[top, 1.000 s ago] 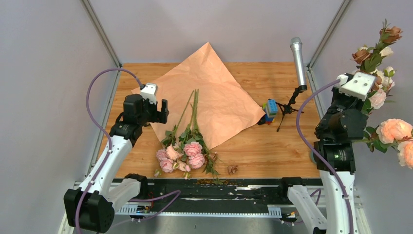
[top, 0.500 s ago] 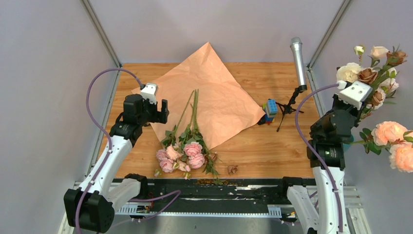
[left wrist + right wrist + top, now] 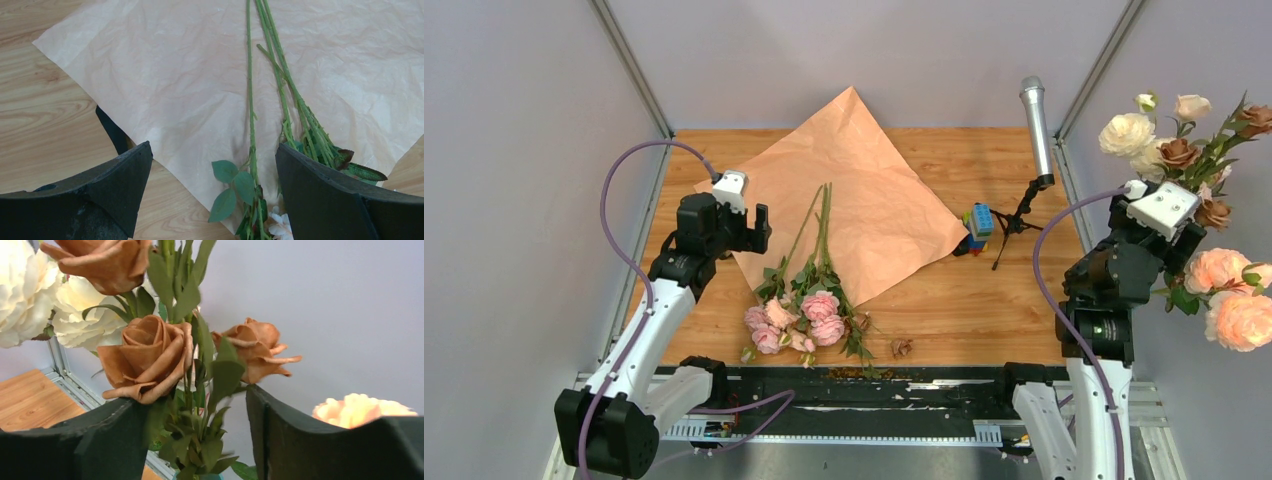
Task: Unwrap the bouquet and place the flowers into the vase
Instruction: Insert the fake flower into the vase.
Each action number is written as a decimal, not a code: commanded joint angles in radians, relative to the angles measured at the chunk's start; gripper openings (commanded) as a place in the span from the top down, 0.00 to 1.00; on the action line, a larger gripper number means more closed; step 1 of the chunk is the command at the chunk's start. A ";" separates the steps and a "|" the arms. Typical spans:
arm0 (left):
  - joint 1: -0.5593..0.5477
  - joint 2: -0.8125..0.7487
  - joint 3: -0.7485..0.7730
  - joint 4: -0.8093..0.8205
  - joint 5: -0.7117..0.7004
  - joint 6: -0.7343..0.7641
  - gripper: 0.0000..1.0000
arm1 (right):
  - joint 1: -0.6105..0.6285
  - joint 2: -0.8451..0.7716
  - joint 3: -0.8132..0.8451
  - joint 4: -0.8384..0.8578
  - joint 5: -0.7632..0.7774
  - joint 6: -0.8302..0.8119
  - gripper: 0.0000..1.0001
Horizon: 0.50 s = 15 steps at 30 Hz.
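Note:
The tan paper (image 3: 864, 180) lies spread flat on the table. Several pink flowers (image 3: 799, 318) lie on its near edge, heads toward me and long green stems (image 3: 250, 100) running up the sheet. My left gripper (image 3: 755, 226) hovers open over the paper's left edge (image 3: 165, 75); its jaws (image 3: 212, 147) are wide apart and empty. At the far right, cream and brown roses (image 3: 1174, 140) stand up. My right gripper (image 3: 195, 400) is open around their leafy stems, with a gap on the right side. A sliver of the teal vase (image 3: 197, 477) shows below the leaves.
A silver microphone (image 3: 1036, 130) on a black stand and a blue toy block (image 3: 979, 222) sit at the back right. Large peach roses (image 3: 1229, 300) hang by the right arm. A dried brown bloom (image 3: 901, 347) lies near the front edge. A black strip (image 3: 112, 130) pokes from under the paper.
The right gripper's jaws have parted from the stems. The right wrist shifted right and lower, and the cream and brown roses spread apart. The left arm has not moved.

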 commanded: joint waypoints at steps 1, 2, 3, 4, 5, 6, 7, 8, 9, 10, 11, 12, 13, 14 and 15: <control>0.004 -0.024 0.012 0.024 0.014 0.006 0.00 | -0.006 -0.036 -0.002 0.023 -0.057 0.022 0.29; 0.005 -0.025 0.012 0.024 0.014 0.006 0.00 | -0.006 -0.043 -0.003 0.020 -0.075 0.027 0.26; 0.005 -0.025 0.011 0.025 0.016 0.004 0.00 | -0.006 -0.050 -0.003 0.018 -0.091 0.034 0.23; 0.005 -0.026 0.011 0.023 0.016 0.004 0.00 | -0.006 -0.057 -0.003 0.015 -0.103 0.037 0.21; 0.004 -0.027 0.011 0.022 0.017 0.004 0.00 | -0.006 -0.061 -0.001 0.011 -0.119 0.039 0.19; 0.005 -0.028 0.011 0.022 0.017 0.004 0.00 | -0.006 -0.067 0.000 0.006 -0.136 0.042 0.17; 0.005 -0.030 0.011 0.022 0.017 0.004 0.00 | -0.006 -0.073 0.001 0.002 -0.154 0.042 0.16; 0.005 -0.031 0.011 0.022 0.017 0.004 0.00 | -0.006 -0.076 0.002 -0.005 -0.169 0.046 0.15; 0.005 -0.033 0.011 0.022 0.017 0.003 0.00 | -0.006 -0.081 0.007 -0.012 -0.187 0.048 0.13; 0.005 -0.034 0.011 0.022 0.017 0.003 0.00 | -0.006 -0.084 0.010 -0.016 -0.207 0.048 0.12; 0.004 -0.035 0.011 0.022 0.016 0.003 0.00 | -0.006 -0.087 0.013 -0.016 -0.219 0.050 0.11; 0.005 -0.037 0.011 0.022 0.017 0.003 0.00 | -0.006 -0.091 0.016 -0.015 -0.235 0.052 0.10; 0.005 -0.037 0.012 0.022 0.017 0.003 0.00 | -0.006 -0.095 0.021 -0.045 -0.246 0.053 0.10; 0.005 -0.039 0.013 0.022 0.017 0.001 0.00 | -0.006 -0.098 0.027 -0.055 -0.255 0.056 0.09; 0.005 -0.040 0.013 0.021 0.017 0.001 0.00 | -0.005 -0.102 0.035 -0.067 -0.262 0.059 0.09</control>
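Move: Between the right hand's opening fingers stands the stem of the brown rose, within a centimetre or two of the hand point; the vase is almost straight below, its middle some 27 cm down. Cream roses sit about 12 cm ahead, 4 cm left and 5 cm higher; the peach flowers are roughly 8 cm back, 8 cm right and 8 cm lower. From the left hand, the rose stem is some 60 cm right, 12 cm back and 21 cm higher. Opening further from a little over half to nearly full, the right hand frees the brown rose's stem above the vase, rising about 2 cm and shifting some 2 cm to its left after a tiny draw back. As it goes, the wrist turns roughly 10 degrees counter-clockwise, leaving the stem still between the spread fingers. ##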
